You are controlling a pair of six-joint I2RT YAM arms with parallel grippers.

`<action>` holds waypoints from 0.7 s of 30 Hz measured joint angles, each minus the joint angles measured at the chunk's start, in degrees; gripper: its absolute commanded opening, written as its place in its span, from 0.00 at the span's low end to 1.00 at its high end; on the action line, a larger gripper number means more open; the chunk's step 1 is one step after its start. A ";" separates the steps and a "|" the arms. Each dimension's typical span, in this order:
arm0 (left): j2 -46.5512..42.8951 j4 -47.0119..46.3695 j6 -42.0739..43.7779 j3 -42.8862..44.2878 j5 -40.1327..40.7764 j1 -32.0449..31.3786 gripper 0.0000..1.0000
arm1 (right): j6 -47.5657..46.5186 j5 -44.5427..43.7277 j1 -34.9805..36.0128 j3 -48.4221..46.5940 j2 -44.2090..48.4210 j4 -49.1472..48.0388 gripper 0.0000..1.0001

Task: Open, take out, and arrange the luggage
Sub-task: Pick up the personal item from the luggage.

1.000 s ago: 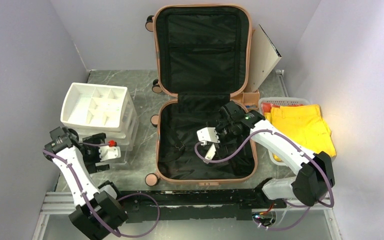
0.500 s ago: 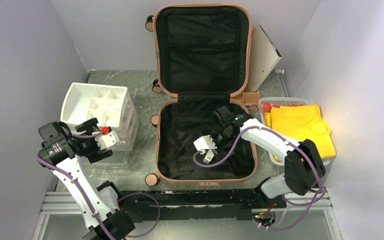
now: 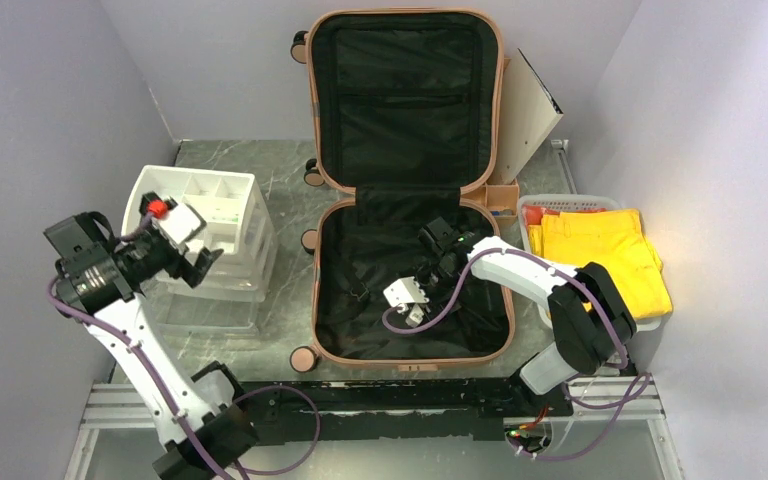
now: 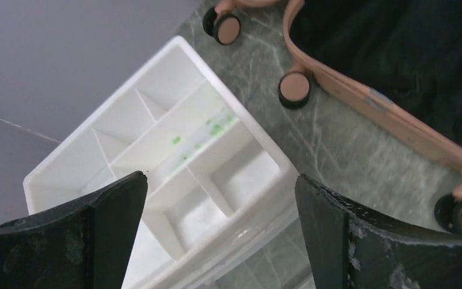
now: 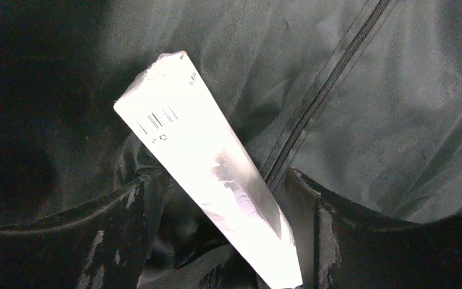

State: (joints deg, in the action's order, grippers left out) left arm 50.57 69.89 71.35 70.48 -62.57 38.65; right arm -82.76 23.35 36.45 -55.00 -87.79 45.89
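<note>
The salmon-pink luggage (image 3: pixel 355 335) lies open on the table, its lid upright against the back wall and its black lining showing. My right gripper (image 3: pixel 411 316) reaches down into the lower half. In the right wrist view a long white box (image 5: pixel 186 138) with a barcode lies slanted on the lining (image 5: pixel 397 90) between the fingers of that gripper (image 5: pixel 216 177). It touches the right finger, and a gap shows at the left one. My left gripper (image 3: pixel 198 265) hangs open and holds nothing, over the near edge of a white divided drawer unit (image 3: pixel 205 215).
The drawer unit (image 4: pixel 174 150) stands left of the luggage shell (image 4: pixel 361 99) and its wheels. A white basket (image 3: pixel 650 322) of yellow clothes sits at the right. An orange-tan rack (image 3: pixel 503 195) and a white board (image 3: pixel 530 110) stand behind it.
The left arm rose and swung back over the drawer unit. The right gripper slid down and left inside the luggage, and its jaws narrowed around the white box.
</note>
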 measured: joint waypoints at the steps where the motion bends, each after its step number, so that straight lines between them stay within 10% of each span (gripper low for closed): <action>1: 1.14 -1.55 -2.82 0.90 -0.85 0.00 0.97 | -0.07 0.33 0.00 0.00 -0.09 0.00 0.69; 7: 5.66 -12.44 -18.97 4.17 0.20 -2.34 0.97 | -0.13 2.99 0.02 -0.07 -0.09 0.46 0.19; 21: 18.27 -18.18 -36.44 21.24 19.21 -35.71 0.97 | 10.38 12.79 0.02 -10.23 7.72 4.11 0.02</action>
State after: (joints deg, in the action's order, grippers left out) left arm 68.84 51.70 34.92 91.72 -43.35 2.94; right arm -72.38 36.14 36.47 -65.23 -80.07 50.00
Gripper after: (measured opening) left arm 0.969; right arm 0.211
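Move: Right between the right hand's open fingers lies the white box, the personal item, its middle about 1 cm to the left and 1 cm below. The black strap buckle is some 10 cm to that hand's left and 3 cm farther out, and the suitcase's near rim about 10 cm back, straight behind. From the left hand the box lies roughly 35 cm to the right, level in reach and 27 cm lower. Closing on the long sides of the white box, the right fingers pinch it while the hand eases barely 1 cm back and left; then the hand lifts it straight away, about 10 cm up and some 4 cm left, its left side tilting up roughly 15 degrees. The left hand, open and empty, swings forward, right and up over the white drawers towards the suitcase. ##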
